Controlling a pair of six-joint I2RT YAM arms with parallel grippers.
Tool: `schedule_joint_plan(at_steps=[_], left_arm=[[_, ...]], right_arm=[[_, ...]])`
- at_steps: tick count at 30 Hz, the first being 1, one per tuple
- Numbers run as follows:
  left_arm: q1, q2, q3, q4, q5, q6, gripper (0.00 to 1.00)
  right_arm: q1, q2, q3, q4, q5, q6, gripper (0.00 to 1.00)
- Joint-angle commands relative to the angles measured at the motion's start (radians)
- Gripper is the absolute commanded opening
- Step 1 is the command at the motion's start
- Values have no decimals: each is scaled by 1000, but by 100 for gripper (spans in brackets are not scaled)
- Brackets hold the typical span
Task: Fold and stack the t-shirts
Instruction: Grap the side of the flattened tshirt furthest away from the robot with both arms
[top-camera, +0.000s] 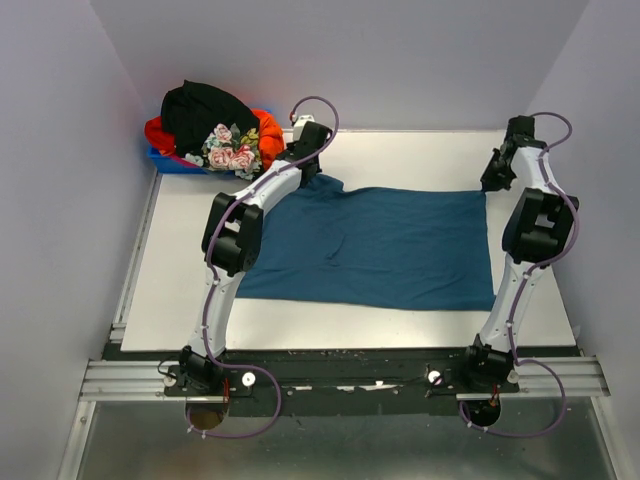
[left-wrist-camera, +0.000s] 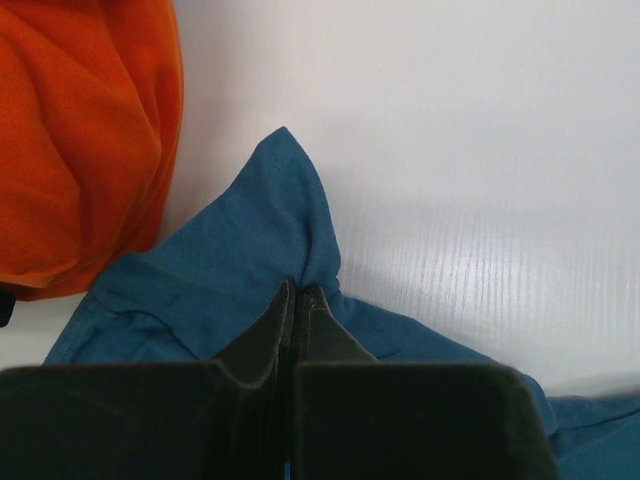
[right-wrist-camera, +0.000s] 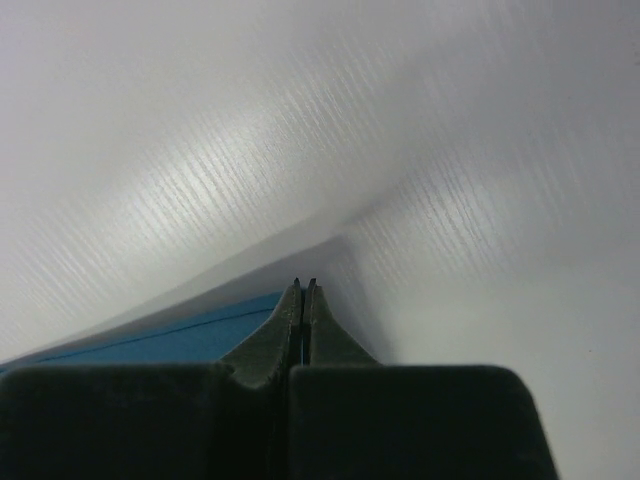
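Note:
A dark teal-blue t-shirt (top-camera: 375, 247) lies spread on the white table (top-camera: 170, 270). My left gripper (top-camera: 311, 172) is shut on its far left corner; the left wrist view shows the fingers (left-wrist-camera: 298, 300) pinching a raised fold of the teal cloth (left-wrist-camera: 240, 240). My right gripper (top-camera: 490, 183) is shut on the far right corner; the right wrist view shows the fingers (right-wrist-camera: 303, 292) closed over the shirt's edge (right-wrist-camera: 170, 338). A black shirt (top-camera: 205, 110), an orange-red shirt (top-camera: 268, 128) and a black shirt with pink-white flowers (top-camera: 232, 148) lie heaped at the far left.
The heap sits in a small blue bin (top-camera: 170, 160) in the far left corner. The orange-red cloth (left-wrist-camera: 80, 130) lies just left of my left gripper. White walls close the table at the back and both sides. A metal rail (top-camera: 340, 380) runs along the near edge.

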Motion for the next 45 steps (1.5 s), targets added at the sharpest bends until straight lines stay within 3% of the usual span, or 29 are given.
schedule_joint_plan(at_steps=[1, 19, 36, 45], left_arm=[[4, -51, 67, -22, -20, 20, 0], [-3, -89, 6, -45, -91, 47, 0], [-46, -235, -169, -26, -172, 66, 0], [-75, -371, -341, -28, -236, 50, 0]], right_arm=[[0, -47, 26, 17, -21, 14, 1], [-1, -232, -211, 89, -27, 85, 1], [-20, -446, -423, 114, -27, 126, 1], [-35, -535, -533, 119, -38, 155, 1]])
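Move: Both hands already pinch the far side of the blue t-shirt. Its near left corner lies about 35 cm back and 23 cm to the left of the left hand, some 6 cm lower. The orange cloth is about 13 cm left of that hand and 5 cm farther out, the floral cloth roughly 25 cm left and 4 cm out. From the right hand, the t-shirt's near right corner is some 34 cm straight back, 4 cm lower. Both grippers keep their pinch and draw the t-shirt's far side up and back, roughly 5–8 cm each way. ##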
